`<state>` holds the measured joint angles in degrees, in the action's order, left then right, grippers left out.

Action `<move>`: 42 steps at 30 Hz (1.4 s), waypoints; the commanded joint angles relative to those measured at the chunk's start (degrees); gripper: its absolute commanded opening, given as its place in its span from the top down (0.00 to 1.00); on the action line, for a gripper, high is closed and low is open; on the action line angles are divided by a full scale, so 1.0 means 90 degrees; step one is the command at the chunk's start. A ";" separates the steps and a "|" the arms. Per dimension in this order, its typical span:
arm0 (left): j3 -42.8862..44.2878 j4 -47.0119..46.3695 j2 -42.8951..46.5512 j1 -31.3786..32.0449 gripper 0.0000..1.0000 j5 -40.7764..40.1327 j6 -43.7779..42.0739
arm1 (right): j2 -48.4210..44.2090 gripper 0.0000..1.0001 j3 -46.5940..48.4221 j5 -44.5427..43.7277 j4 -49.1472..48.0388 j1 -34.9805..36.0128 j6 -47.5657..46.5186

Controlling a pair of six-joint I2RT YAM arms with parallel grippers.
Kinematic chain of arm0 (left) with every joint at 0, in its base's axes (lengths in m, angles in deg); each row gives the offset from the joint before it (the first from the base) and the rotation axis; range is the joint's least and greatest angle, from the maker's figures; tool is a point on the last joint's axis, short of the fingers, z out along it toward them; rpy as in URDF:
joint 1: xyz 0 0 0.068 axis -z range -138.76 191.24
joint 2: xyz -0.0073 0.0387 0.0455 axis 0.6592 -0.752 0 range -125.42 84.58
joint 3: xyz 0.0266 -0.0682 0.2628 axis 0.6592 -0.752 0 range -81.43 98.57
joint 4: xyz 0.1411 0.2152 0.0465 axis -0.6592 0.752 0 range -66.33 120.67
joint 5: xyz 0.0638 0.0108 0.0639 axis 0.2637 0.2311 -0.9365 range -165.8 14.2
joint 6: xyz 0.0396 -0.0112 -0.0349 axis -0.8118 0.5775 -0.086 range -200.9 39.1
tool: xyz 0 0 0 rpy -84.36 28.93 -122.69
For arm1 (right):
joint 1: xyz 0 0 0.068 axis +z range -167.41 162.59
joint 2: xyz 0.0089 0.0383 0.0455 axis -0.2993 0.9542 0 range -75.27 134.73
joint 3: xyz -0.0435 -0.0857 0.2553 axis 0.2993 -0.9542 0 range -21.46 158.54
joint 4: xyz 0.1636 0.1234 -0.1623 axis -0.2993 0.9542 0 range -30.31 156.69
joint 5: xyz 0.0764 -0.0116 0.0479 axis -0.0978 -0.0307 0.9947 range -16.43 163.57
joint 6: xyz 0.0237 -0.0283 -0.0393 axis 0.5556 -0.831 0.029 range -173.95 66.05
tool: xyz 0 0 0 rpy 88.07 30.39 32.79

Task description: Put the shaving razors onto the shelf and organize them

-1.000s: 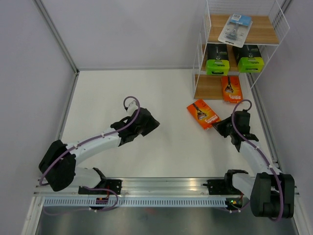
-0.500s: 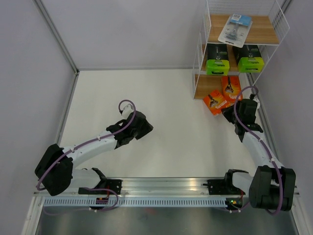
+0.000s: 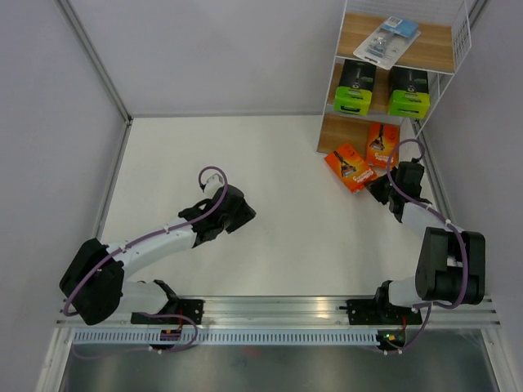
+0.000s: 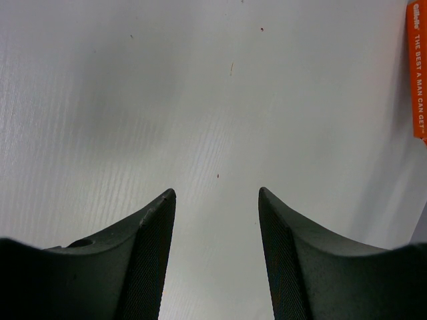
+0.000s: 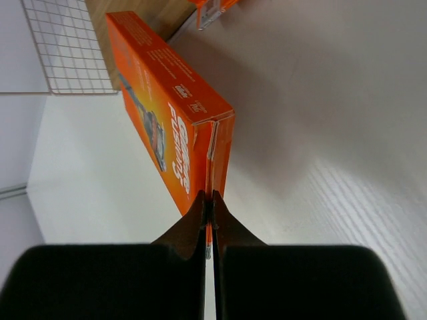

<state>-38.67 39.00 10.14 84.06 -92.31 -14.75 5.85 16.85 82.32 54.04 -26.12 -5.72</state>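
Note:
The shelf [image 3: 339,131] stands at the far right, a white wire frame with wooden boards. A clear blister pack [image 3: 386,41] lies on its top board and two black boxes with green ends [image 3: 353,88] [image 3: 409,91] sit on the middle one. One orange razor pack [image 3: 382,144] lies on the bottom board. My right gripper [image 3: 377,189] [image 5: 209,197] is shut on the flap of the second orange pack [image 3: 350,167] [image 5: 167,120], whose far end is at the bottom board's front edge. My left gripper [image 3: 245,214] [image 4: 215,192] hangs open over bare table, holding nothing.
The shelf's wire mesh side [image 5: 67,47] and bottom board [image 5: 133,13] lie just beyond the held pack. A grey wall runs close along the right of the shelf and the right arm. A strip of the held orange pack [image 4: 418,67] shows at the left wrist view's right edge.
My right gripper has carried the orange pack from mid-table up to the shelf's bottom tier. The shelf has shifted slightly toward the back wall. The left arm pulled back a little, then stayed still.

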 commanded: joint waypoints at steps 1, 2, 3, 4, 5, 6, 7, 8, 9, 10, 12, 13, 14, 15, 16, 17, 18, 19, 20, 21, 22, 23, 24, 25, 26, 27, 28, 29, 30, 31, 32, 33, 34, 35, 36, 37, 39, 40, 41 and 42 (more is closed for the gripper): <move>0.0092 -0.0024 0.0038 -0.0022 0.41 -0.0060 -0.0221 | -0.0029 1.00 0.0431 0.0774 -0.0505 -0.0096 0.0627; 0.0102 -0.0024 0.0028 -0.0022 0.41 -0.0069 -0.0221 | -0.0087 0.99 0.0460 0.0853 -0.0457 -0.0145 0.0676; 0.0112 -0.0024 0.0019 -0.0022 0.41 -0.0079 -0.0221 | -0.0126 0.99 0.0509 0.0863 -0.0408 -0.0165 0.0686; 0.0131 -0.0024 -0.0030 -0.0032 0.41 -0.0079 -0.0240 | -0.0175 0.99 0.0587 0.0863 -0.0369 -0.0184 0.0686; 0.0189 -0.0024 -0.0059 -0.0023 0.41 -0.0079 -0.0250 | -0.0272 1.00 0.0597 0.0863 -0.0397 -0.0243 0.0706; 0.0229 -0.0024 -0.0108 -0.0032 0.41 -0.0041 -0.0270 | -0.0302 1.00 0.0588 0.0892 -0.0475 -0.0272 0.0861; 0.0306 -0.0024 -0.0215 -0.0023 0.41 -0.0021 -0.0309 | -0.0322 1.00 0.0530 0.0970 -0.0785 -0.0301 0.0959; 0.0346 -0.0024 -0.0274 -0.0022 0.41 0.0018 -0.0328 | -0.0341 0.99 0.0500 0.1067 -0.0933 -0.0398 0.1124; 0.0404 -0.0024 -0.0342 -0.0032 0.41 0.0076 -0.0348 | -0.0322 1.00 0.0471 0.1213 -0.1118 -0.0438 0.1280; 0.0472 -0.0024 -0.0440 -0.0023 0.41 0.0116 -0.0367 | -0.0312 1.00 0.0393 0.1302 -0.1575 -0.0487 0.1611; 0.0541 -0.0024 -0.0528 -0.0022 0.41 0.0184 -0.0387 | -0.0235 1.00 0.0441 0.1410 -0.1861 -0.0575 0.1809; 0.0580 -0.0034 -0.0557 -0.0022 0.41 0.0204 -0.0406 | -0.0167 1.00 0.0480 0.1439 -0.2075 -0.0595 0.1974; 0.0610 -0.0034 -0.0587 -0.0022 0.41 0.0204 -0.0416 | -0.0137 1.00 0.0519 0.1459 -0.2174 -0.0624 0.2053; 0.0610 -0.0043 -0.0597 -0.0022 0.41 0.0214 -0.0416 | -0.0117 0.99 0.0597 0.1517 -0.2301 -0.0624 0.2141; 0.0629 -0.0043 -0.0597 -0.0032 0.41 0.0204 -0.0416 | -0.0059 0.99 0.0646 0.1576 -0.2524 -0.0624 0.2286; 0.0620 -0.0053 -0.0587 -0.0032 0.41 0.0204 -0.0416 | -0.0039 0.99 0.0704 0.1644 -0.2614 -0.0624 0.2365; 0.0620 -0.0073 -0.0587 -0.0023 0.41 0.0194 -0.0416 | -0.0010 0.99 0.0821 0.1693 -0.2701 -0.0624 0.2405; 0.0629 -0.0073 -0.0587 -0.0022 0.41 0.0194 -0.0426 | 0.0010 0.99 0.0861 0.1722 -0.2818 -0.0624 0.2444; 0.0639 -0.0082 -0.0587 -0.0022 0.41 0.0204 -0.0426 | 0.0000 1.00 0.0880 0.1703 -0.2906 -0.0624 0.2492; 0.0620 -0.0092 -0.0597 -0.0022 0.41 0.0214 -0.0426 | -0.0010 0.99 0.0881 0.1693 -0.2994 -0.0624 0.2522; 0.0620 -0.0102 -0.0597 -0.0022 0.41 0.0223 -0.0426 | -0.0029 0.99 0.0890 0.1674 -0.3131 -0.0624 0.2571; 0.0620 -0.0102 -0.0606 -0.0032 0.41 0.0223 -0.0426 | -0.0039 0.99 0.0900 0.1674 -0.3161 -0.0624 0.2600; 0.0629 -0.0121 -0.0607 -0.0023 0.41 0.0243 -0.0417 | -0.0020 0.99 0.0929 0.1693 -0.3190 -0.0624 0.2629; 0.0610 -0.0131 -0.0616 -0.0032 0.41 0.0253 -0.0416 | 0.0000 0.99 0.0920 0.1713 -0.3345 -0.0624 0.2659; 0.0610 -0.0141 -0.0616 -0.0023 0.41 0.0253 -0.0407 | 0.0010 0.99 0.0862 0.1742 -0.3453 -0.0614 0.2736; 0.0591 -0.0151 -0.0616 -0.0022 0.41 0.0253 -0.0397 | 0.0010 0.99 0.0803 0.1742 -0.3638 -0.0614 0.2795; 0.0590 -0.0180 -0.0616 -0.0022 0.41 0.0253 -0.0397 | 0.0029 0.99 0.0745 0.1723 -0.3978 -0.0614 0.2854; 0.0581 -0.0190 -0.0626 -0.0022 0.41 0.0253 -0.0397 | 0.0049 0.99 0.0686 0.1703 -0.4146 -0.0614 0.2893; 0.0600 -0.0200 -0.0636 -0.0032 0.41 0.0262 -0.0397 | 0.0088 0.99 0.0618 0.1693 -0.4244 -0.0605 0.2884; 0.0590 -0.0229 -0.0655 -0.0023 0.41 0.0272 -0.0397 | 0.0185 0.99 0.0569 0.1664 -0.4410 -0.0585 0.2835; 0.0590 -0.0229 -0.0665 -0.0022 0.41 0.0282 -0.0397 | 0.0244 0.99 0.0530 0.1616 -0.4508 -0.0566 0.2786; 0.0581 -0.0258 -0.0665 -0.0022 0.42 0.0292 -0.0397 | 0.0322 0.99 0.0403 0.1567 -0.4596 -0.0556 0.2699; 0.0581 -0.0268 -0.0684 -0.0022 0.42 0.0301 -0.0397 | 0.0506 0.99 0.0325 0.1518 -0.4810 -0.0498 0.2659; 0.0581 -0.0287 -0.0694 -0.0022 0.42 0.0311 -0.0397 | 0.0614 0.99 0.0150 0.1469 -0.4966 -0.0458 0.2640; 0.0590 -0.0297 -0.0704 -0.0032 0.42 0.0321 -0.0397 | 0.0857 0.99 0.0071 0.1362 -0.5190 -0.0419 0.2639; 0.0581 -0.0307 -0.0704 -0.0023 0.42 0.0331 -0.0397 | 0.0995 0.99 0.0012 0.1352 -0.5328 -0.0361 0.2688; 0.0561 -0.0297 -0.0685 -0.0023 0.42 0.0341 -0.0407 | 0.1239 0.99 -0.0135 0.1264 -0.5621 -0.0292 0.2747; 0.0561 -0.0297 -0.0646 -0.0032 0.42 0.0312 -0.0407 | 0.1405 0.99 -0.0174 0.1196 -0.5680 -0.0205 0.2728; 0.0542 -0.0307 -0.0617 -0.0023 0.42 0.0302 -0.0407 | 0.1464 0.99 -0.0222 0.1118 -0.5661 -0.0156 0.2708; 0.0503 -0.0297 -0.0597 -0.0032 0.42 0.0282 -0.0407 | 0.1494 0.99 -0.0242 0.1040 -0.5613 -0.0097 0.2679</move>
<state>-35.22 38.06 4.33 84.06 -90.19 -16.54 18.18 15.34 94.04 10.59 -28.53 18.72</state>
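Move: At the front of the shelf the right hand holds the orange razor box by its near end, its middle about 4 cm ahead and 6 cm left. The free left half of the bottom board lies some 12 cm ahead, 7 cm left and 6 cm lower; the other orange box is about 9 cm ahead, 2 cm right. The left green box sits some 20 cm above the free place. From the left hand, that place is roughly 22 cm ahead and 27 cm right. Keeping its shut pinch on the box's end, the right hand carries it in a high arc towards the free left part of the bottom board: up about 17 cm while going forward, then quickly back down to roughly its starting height, some 7 cm farther forward in all. The wrist tilts the fingers up nearer to level, almost 30 degrees, and rolls its left side up about 20. ##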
